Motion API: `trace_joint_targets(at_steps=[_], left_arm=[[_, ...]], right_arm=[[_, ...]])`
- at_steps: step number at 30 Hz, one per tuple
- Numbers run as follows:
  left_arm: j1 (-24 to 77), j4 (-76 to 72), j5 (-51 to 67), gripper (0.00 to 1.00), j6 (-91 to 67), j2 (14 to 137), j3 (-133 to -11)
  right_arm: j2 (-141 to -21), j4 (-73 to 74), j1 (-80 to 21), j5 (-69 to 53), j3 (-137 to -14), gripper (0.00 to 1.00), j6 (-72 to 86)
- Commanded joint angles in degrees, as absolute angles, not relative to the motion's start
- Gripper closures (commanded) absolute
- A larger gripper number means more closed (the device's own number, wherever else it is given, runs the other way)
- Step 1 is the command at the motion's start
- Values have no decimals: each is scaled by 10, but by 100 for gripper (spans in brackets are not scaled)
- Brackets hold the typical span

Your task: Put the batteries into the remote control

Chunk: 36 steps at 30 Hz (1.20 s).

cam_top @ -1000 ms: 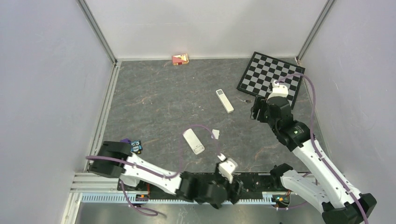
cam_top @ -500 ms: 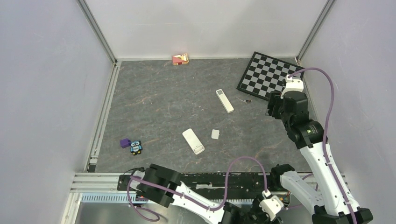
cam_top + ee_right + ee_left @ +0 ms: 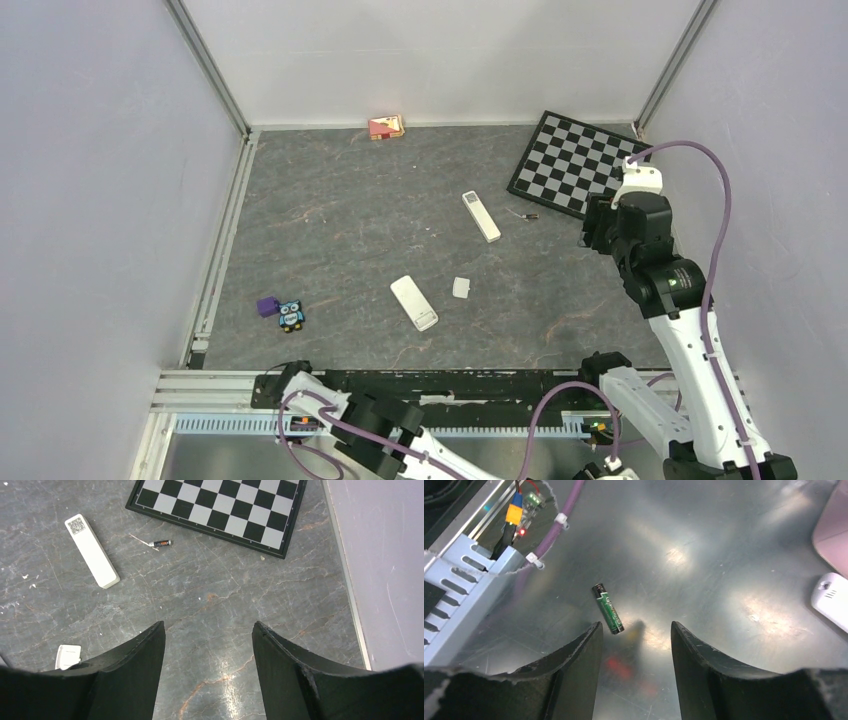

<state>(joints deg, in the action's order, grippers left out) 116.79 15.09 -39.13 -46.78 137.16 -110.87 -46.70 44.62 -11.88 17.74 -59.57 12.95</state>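
Note:
A green battery (image 3: 608,615) lies on a shiny metal surface in the left wrist view. My left gripper (image 3: 634,629) hovers open over it, the battery's near end just ahead of the left fingertip, nothing between the jaws. On the table a second small battery (image 3: 524,214) (image 3: 161,543) lies between a slim white remote control (image 3: 481,216) (image 3: 92,551) and the chessboard. A wider white remote (image 3: 414,303) lies nearer, with a small white cover piece (image 3: 461,287) (image 3: 68,656) beside it. My right gripper (image 3: 597,228) (image 3: 207,627) hangs open and empty, right of the battery.
A chessboard (image 3: 575,163) lies at the back right. A red box (image 3: 386,126) sits at the back wall; an owl toy (image 3: 291,315) and purple block (image 3: 266,305) sit front left. By the left gripper are a slotted rail (image 3: 459,590), purple cable (image 3: 559,522) and a white object (image 3: 831,600).
My left arm has swung off the table's front edge down below the rail. My right gripper has drawn back to the right, away from the table battery toward the chessboard's near corner.

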Motion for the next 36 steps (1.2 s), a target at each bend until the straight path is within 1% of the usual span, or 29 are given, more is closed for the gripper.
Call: trace_joint_targets(at_steps=[1,5,14,20,24,26,30,36], left_arm=[[1158,216,-419,42,-539,1391,-1147],[1144,204,-398,46,-570,1389,-1126],[1137,269,-390,45,-600,1437,-1197],[1136,336,-377,55,-616,1479,-1269],[1134,431,-380,60,-658,1512,-1331],[1133,448,-381,60,-669,1513,-1335],[1132,479,-378,65,-695,1517,-1334],[1131,483,-357,71,-703,1527,-1339]], right_arm=[[-464,448,-116,174,-628,31,124],[-461,451,-115,175,-624,31,118],[-467,447,-112,165,-625,32,120],[-462,446,-110,163,-622,32,122],[-461,448,-109,163,-629,32,121],[-459,449,-108,163,-633,32,122],[-456,450,-108,160,-638,33,126],[-450,455,-108,158,-649,34,130]])
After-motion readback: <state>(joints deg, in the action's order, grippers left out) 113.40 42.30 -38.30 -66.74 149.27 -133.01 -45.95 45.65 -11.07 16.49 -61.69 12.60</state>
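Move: The battery lying on the metal floor behind the bench is roughly 3 cm ahead of the left gripper, about level with it left to right, and 5 cm below. The right end of the slotted blue-grey rail stands about 11 cm ahead and 1 cm left of the left gripper, with the purple cable some 10 cm ahead and 2 cm right. From the right hand, the battery lies far back, roughly 43 cm, about 4 cm right and 25 cm down. Bring the left gripper down about 4 cm and forward some 3 cm onto the battery, doing most of this early and then only easing lower. Meanwhile turn the hand about 15 degrees counter-clockwise, tip the fingers further down, and narrow them to about half their opening so the tips come in on either side of the battery. ##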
